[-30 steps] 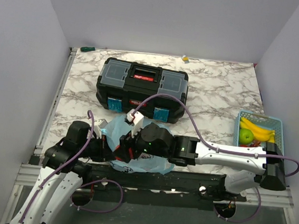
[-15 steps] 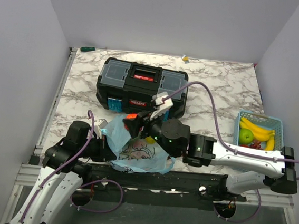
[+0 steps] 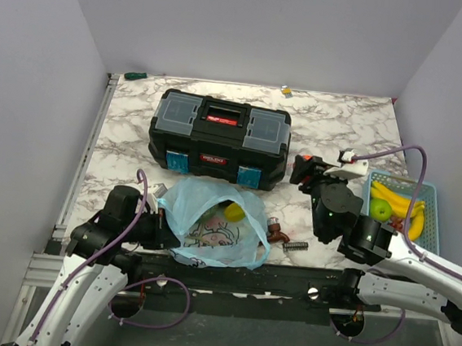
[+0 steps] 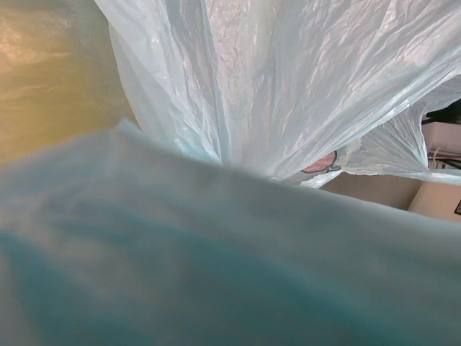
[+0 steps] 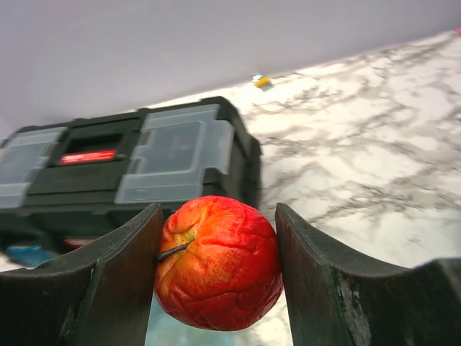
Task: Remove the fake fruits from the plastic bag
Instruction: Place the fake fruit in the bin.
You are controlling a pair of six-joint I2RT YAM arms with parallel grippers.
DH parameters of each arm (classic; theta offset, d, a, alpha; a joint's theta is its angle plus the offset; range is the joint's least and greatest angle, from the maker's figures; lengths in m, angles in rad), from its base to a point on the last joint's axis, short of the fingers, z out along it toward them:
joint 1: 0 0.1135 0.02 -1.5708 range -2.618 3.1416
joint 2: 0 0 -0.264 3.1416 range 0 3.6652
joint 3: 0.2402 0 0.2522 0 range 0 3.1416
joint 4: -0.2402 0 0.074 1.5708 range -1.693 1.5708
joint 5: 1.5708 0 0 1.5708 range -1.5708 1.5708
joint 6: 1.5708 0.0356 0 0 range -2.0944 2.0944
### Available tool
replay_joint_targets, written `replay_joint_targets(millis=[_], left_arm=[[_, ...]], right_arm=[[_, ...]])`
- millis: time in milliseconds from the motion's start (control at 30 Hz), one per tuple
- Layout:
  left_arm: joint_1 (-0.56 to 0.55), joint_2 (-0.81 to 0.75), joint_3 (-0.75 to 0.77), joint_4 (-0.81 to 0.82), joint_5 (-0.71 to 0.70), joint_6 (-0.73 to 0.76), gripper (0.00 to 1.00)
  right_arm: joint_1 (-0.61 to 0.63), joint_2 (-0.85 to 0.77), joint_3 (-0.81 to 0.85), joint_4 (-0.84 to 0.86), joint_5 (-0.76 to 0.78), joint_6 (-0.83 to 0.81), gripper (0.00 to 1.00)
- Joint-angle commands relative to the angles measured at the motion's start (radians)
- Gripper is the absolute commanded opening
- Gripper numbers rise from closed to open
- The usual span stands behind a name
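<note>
The plastic bag (image 3: pixel 213 235), light blue with a cartoon print, lies open at the near edge in front of the toolbox. A yellow fake fruit (image 3: pixel 233 212) shows inside its mouth. My left gripper (image 3: pixel 163 225) sits shut at the bag's left edge. In the left wrist view the bag's film (image 4: pixel 288 94) pulls taut and covers the fingers. My right gripper (image 3: pixel 301 170) is raised to the right of the toolbox, shut on a red apple (image 5: pixel 218 277) with a jaw against each side. The apple (image 3: pixel 299 166) is clear of the bag.
A black toolbox (image 3: pixel 220 138) stands mid-table behind the bag. A light-blue mesh basket (image 3: pixel 432 192) at the right edge holds bananas (image 3: pixel 398 201) and a green apple (image 3: pixel 380 209). Two small dark objects (image 3: pixel 276 231) lie right of the bag. Small items rest along the back wall.
My right arm has lifted the red apple out of the bag and swung it right, past the toolbox's corner. The left arm and bag have stayed put.
</note>
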Motion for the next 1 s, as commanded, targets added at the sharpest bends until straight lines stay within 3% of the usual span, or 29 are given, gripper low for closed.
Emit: replay_joint_targets(millis=[0, 233, 567, 767, 967], left_arm=[[-0.002, 0.002, -0.008, 0.013, 0.029, 0.015, 0.00], [-0.002, -0.003, -0.009, 0.009, 0.025, 0.013, 0.00], [-0.002, -0.001, -0.008, 0.009, 0.034, 0.020, 0.00], [-0.002, 0.002, -0.009, 0.009, 0.042, 0.024, 0.00], [-0.003, 0.006, -0.010, 0.006, 0.052, 0.033, 0.00]], right_arm=[[-0.107, -0.012, -0.060, -0.165, -0.002, 0.125, 0.01], [-0.295, 0.113, -0.027, -0.364, -0.122, 0.329, 0.01], [-0.764, 0.112, -0.059, -0.402, -0.272, 0.435, 0.01], [-0.976, 0.211, -0.002, -0.459, -0.174, 0.501, 0.01], [-1.068, 0.354, 0.065, -0.469, 0.094, 0.479, 0.01]])
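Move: The right hand has the red fruit in its fingers; the middle of the bin lies some 35 cm to its right, about level with it front to back and roughly 27 cm below. The toolbox is about 20 cm ahead and 27 cm to the left of the hand, 20 cm lower, and the open bag about 7 cm back and 25 cm to the left, some 25 cm down. For the left hand the bin is about 78 cm right, 15 cm ahead and 8 cm lower. Keeping its pinch on the red fruit, the right hand carries it towards the bin: first down about 10 cm while easing forward and right, then in a quick sweep right and slightly lower, roughly 27 cm rightward in all. Meanwhile the wrist swings clockwise nearly 60 degrees and tips the fingers downward, reaching the bin's left side near its far end. ##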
